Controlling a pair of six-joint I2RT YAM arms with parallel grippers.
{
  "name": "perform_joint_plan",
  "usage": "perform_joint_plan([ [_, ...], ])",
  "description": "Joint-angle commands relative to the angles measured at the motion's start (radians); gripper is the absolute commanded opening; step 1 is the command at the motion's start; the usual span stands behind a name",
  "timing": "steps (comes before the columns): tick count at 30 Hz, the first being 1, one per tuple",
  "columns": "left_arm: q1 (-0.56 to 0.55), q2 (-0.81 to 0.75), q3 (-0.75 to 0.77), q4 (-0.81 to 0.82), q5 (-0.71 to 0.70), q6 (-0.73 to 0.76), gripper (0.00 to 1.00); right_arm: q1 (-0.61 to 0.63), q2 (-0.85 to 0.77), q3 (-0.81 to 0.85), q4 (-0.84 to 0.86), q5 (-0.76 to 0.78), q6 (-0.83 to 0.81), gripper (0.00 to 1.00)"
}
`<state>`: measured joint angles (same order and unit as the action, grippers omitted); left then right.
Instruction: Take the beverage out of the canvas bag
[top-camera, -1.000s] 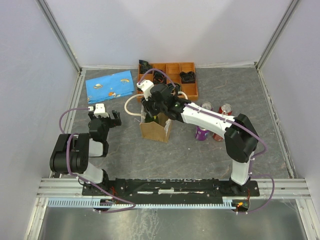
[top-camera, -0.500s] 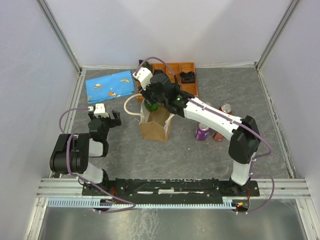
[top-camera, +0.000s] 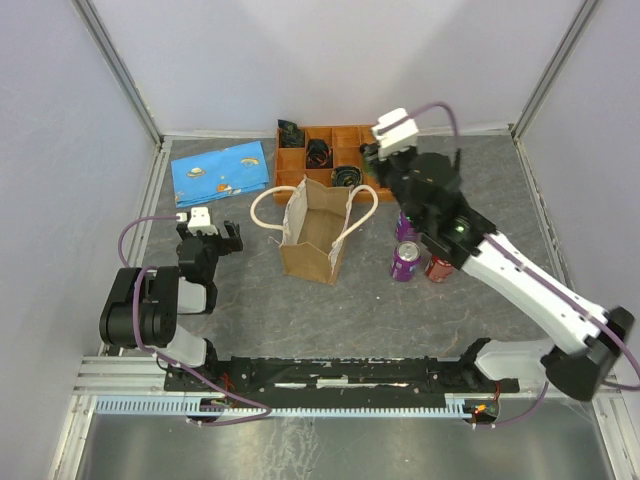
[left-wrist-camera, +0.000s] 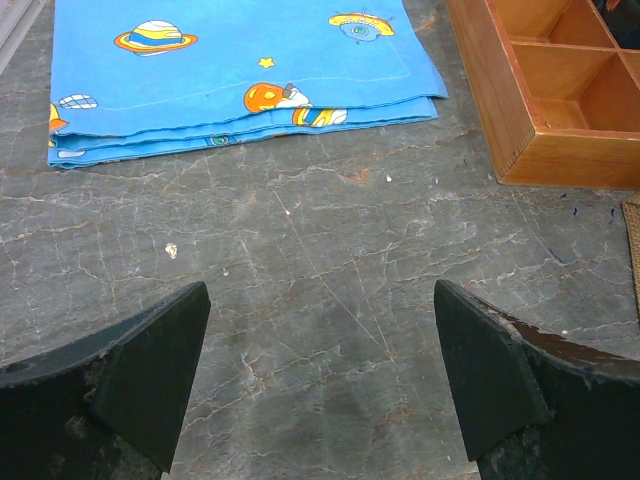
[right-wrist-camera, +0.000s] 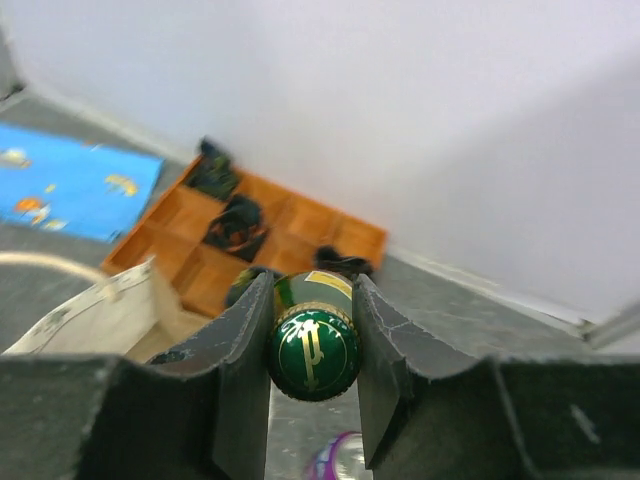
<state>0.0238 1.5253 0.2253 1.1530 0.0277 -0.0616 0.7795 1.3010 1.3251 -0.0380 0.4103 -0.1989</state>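
Observation:
The canvas bag (top-camera: 312, 238) stands upright mid-table with its mouth open and its rope handles splayed to both sides; its rim (right-wrist-camera: 95, 312) shows at the lower left of the right wrist view. The beverage, a green glass bottle with a green cap (right-wrist-camera: 312, 352), hangs from its neck between my right gripper's fingers. My right gripper (top-camera: 404, 200) (right-wrist-camera: 312, 340) is shut on it, to the right of the bag and above the cans; the top view hides the bottle under the gripper. My left gripper (top-camera: 208, 234) (left-wrist-camera: 320, 370) is open and empty over bare table left of the bag.
An orange-brown compartment tray (top-camera: 385, 135) (left-wrist-camera: 530, 130) (right-wrist-camera: 290, 225) holding dark items sits at the back. A folded blue cloth (top-camera: 222, 170) (left-wrist-camera: 240, 60) lies back left. Two purple cans (top-camera: 406, 262) (right-wrist-camera: 340, 462) and two red cans (top-camera: 440, 268) stand right of the bag.
My right gripper has risen out of the bag with the green bottle and swung right, over the cans. The bag's handles have stayed splayed outward. The left arm has not moved.

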Motion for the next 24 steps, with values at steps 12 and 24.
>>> perform_joint_plan([
  [12,-0.003,-0.005,0.005,0.038,-0.010,0.036,0.99,-0.061,-0.282,-0.128,0.129,0.282,0.010,0.00],
  [24,-0.005,-0.004,0.005,0.038,-0.009,0.036,0.99,-0.125,-0.207,-0.198,0.061,0.101,0.193,0.00],
])
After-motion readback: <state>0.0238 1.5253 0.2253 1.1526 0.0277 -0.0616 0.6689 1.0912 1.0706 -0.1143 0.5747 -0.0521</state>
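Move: The right hand, high up, already holds the green bottle by its neck; the rear purple can, nearest of the cans it is carrying towards, stands about 11 cm to its right, 3 cm ahead and 32 cm below. The front purple can is 8 cm back and 10 cm right, the front red can 8 cm back and 17 cm right. The empty canvas bag lies about 10 cm to its left, level ahead. From the left hand, the rear purple can is some 47 cm right, 2 cm ahead. Still pinching the green bottle by its neck, the right hand swings right by about 11 cm, away from the canvas bag towards the standing cans, rising first and easing slightly back, then sinks some 12 cm from its peak while edging back left a little. The hand turns clockwise nearly 20 degrees; the grip stays unchanged. ##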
